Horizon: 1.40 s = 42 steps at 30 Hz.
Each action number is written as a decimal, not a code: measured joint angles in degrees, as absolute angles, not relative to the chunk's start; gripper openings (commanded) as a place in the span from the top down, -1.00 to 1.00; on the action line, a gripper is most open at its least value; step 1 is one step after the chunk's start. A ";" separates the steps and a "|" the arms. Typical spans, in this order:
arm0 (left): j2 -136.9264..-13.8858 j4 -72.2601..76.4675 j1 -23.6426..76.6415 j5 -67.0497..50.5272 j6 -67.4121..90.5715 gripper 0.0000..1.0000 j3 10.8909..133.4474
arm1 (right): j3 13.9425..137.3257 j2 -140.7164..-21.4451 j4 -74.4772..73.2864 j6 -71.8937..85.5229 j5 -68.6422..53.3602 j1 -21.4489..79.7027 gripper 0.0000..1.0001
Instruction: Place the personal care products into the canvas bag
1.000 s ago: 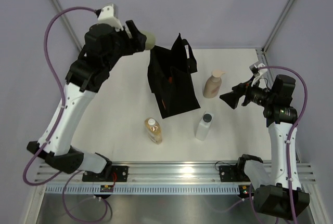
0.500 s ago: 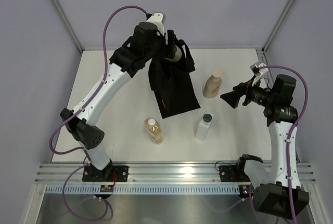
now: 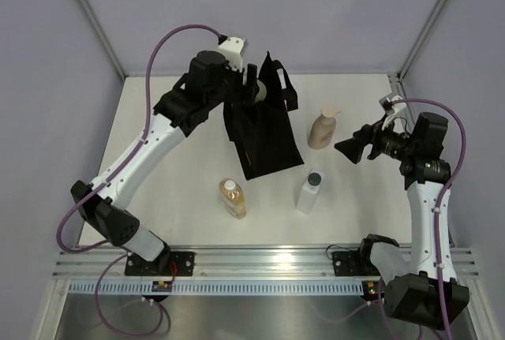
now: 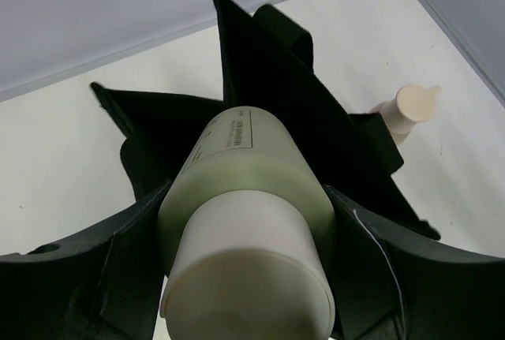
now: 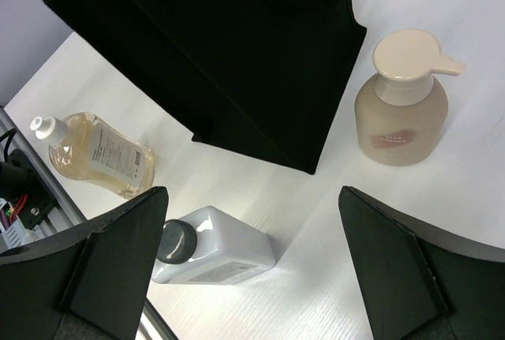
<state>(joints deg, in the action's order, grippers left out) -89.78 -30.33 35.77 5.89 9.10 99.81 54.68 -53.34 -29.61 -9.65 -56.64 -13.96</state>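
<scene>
The black canvas bag (image 3: pixel 264 131) stands at the table's middle back, with its mouth open toward the far side. My left gripper (image 3: pixel 251 87) is shut on the pale olive bottle (image 4: pixel 245 198) and holds it just over the bag's mouth (image 4: pixel 268 64). The beige pump bottle (image 3: pixel 322 128) stands right of the bag. The clear bottle with black cap (image 3: pixel 309 190) and the amber bottle (image 3: pixel 233 198) stand in front of it. My right gripper (image 3: pixel 347 151) is open and empty, right of the pump bottle. In the right wrist view I see the pump (image 5: pixel 402 103), clear (image 5: pixel 213 245) and amber (image 5: pixel 99 155) bottles. The two orange-and-blue bottles are out of view.
An aluminium rail (image 3: pixel 260 265) runs along the near edge by the arm bases. Frame posts (image 3: pixel 430 20) rise at the back corners, with grey walls on both sides.
My left arm swung right from just left of the bag, carrying the pale olive bottle to the bag's mouth. The right arm and the table bottles have not moved.
</scene>
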 measured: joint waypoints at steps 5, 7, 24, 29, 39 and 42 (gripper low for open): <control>-85.41 -28.88 35.59 2.63 6.26 1.00 94.52 | 54.68 -54.17 -29.63 -9.67 -56.64 -13.96 -0.99; -84.47 -28.75 35.57 0.97 5.23 1.00 93.65 | 54.68 -54.17 -29.63 -9.69 -56.64 -13.96 -0.99; -103.28 -35.70 35.20 0.05 -0.03 1.00 108.38 | 54.68 -54.17 -29.65 -9.87 -56.66 -14.33 -0.99; -105.97 -36.47 35.11 4.93 0.86 1.00 111.79 | 54.68 -54.13 -29.65 -9.87 -56.66 -14.33 -0.99; -109.12 -37.32 29.45 7.79 8.38 1.00 113.86 | 54.68 -54.11 -29.65 -9.87 -56.71 -14.33 -0.99; -111.26 -37.93 28.58 7.77 9.72 1.00 116.53 | 54.68 -54.11 -29.65 -9.87 -56.71 -14.33 -0.99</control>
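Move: The left hand already grips the green bottle above the canvas bag, whose middle lies about 4 cm ahead, 3 cm right and 20 below. The pump bottle stands about 20 cm right, level fore-and-aft; the white bottle, about 15 right and 18 back; both stand 27 to 29 below. From the idle right hand the bag is some 15 cm ahead, 19 left and 12 below. Left hand backs about 3 cm, then pushes 12 forward and 8 down into the bag's mouth, keeping its grip. ##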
